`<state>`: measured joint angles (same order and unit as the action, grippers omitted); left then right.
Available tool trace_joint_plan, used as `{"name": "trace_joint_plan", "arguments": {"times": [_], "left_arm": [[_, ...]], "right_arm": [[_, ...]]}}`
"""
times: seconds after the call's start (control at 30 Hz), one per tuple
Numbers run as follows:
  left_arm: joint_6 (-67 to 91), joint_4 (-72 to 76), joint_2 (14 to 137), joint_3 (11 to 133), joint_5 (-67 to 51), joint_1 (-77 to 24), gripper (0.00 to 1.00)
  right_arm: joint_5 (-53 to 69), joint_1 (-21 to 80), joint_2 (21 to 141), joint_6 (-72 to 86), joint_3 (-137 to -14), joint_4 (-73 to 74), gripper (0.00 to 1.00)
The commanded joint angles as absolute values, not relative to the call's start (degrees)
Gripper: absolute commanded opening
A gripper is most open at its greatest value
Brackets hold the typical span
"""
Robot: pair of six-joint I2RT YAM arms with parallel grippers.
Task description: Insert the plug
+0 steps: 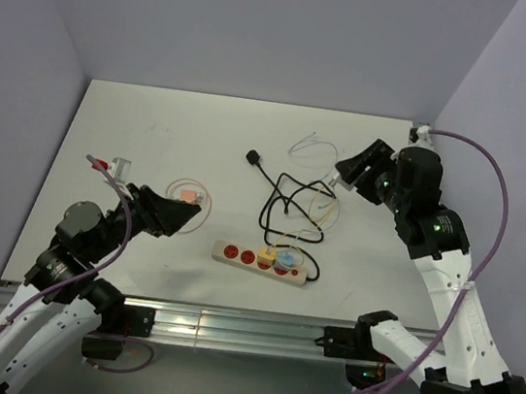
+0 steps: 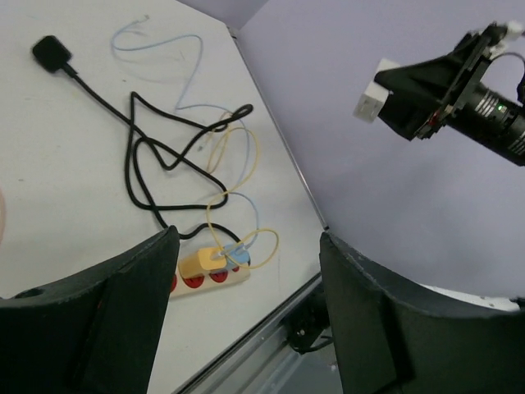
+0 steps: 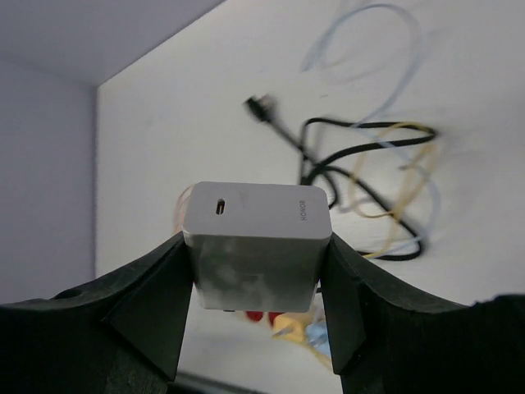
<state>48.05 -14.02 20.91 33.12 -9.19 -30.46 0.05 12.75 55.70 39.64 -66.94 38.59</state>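
Note:
My right gripper (image 1: 346, 175) is shut on a white charger plug (image 3: 256, 246), whose flat face with a small port points at the wrist camera. The plug (image 2: 371, 102) hangs in the air above the right part of the table, over the cable tangle. A cream power strip (image 1: 262, 261) with red sockets lies near the front edge. A yellow plug (image 1: 266, 253) and a blue plug (image 1: 286, 258) sit in it. My left gripper (image 1: 180, 216) hovers left of the strip, open with nothing between its fingers (image 2: 98, 320).
Black, yellow and pale blue cables (image 1: 292, 201) lie tangled behind the strip, and a black plug (image 1: 254, 159) lies at their far end. An orange cable coil (image 1: 187, 191) and a small clear item (image 1: 118, 169) lie at the left. A metal rail (image 1: 225, 327) runs along the front edge.

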Motion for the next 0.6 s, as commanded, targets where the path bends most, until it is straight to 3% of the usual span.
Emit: {"name": "trace_joint_plan", "arguments": {"times": [0.0, 0.13, 0.3, 0.57], "left_arm": [[49.7, -4.9, 24.1, 33.3, -16.0, -30.3, 0.76], [49.1, 7.3, 29.0, 32.8, -22.9, -30.4, 0.84], [44.5, 18.5, 30.0, 30.2, -20.1, -32.8, 1.00], [32.9, 29.0, 39.6, 31.5, -4.7, -43.8, 1.00]], "right_arm": [[5.8, 19.1, 56.2, 37.4, -73.2, 34.9, 0.00], [15.8, 23.8, 58.1, 41.3, -74.4, 31.0, 0.00], [12.4, 30.3, 60.4, 46.4, -74.4, 30.5, 0.00], [4.2, 36.5, 63.1, 63.5, -70.9, 24.4, 0.00]]}}
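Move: The right hand already grips the white plug; the left hand's empty, part-open fingers, where it is being taken, lie about 38 cm left, 13 cm back, level with it. So from the left hand the white plug is 38 cm right and 13 cm ahead. Below the right hand by some 28 cm, the power strip lies about 21 cm left and 11 cm back, carrying the yellow plug (19 left, 9 back) and blue plug (13 left, 9 back). The right hand carries the held white plug about 15 cm left towards the left hand, which opens, rising rightwards. ##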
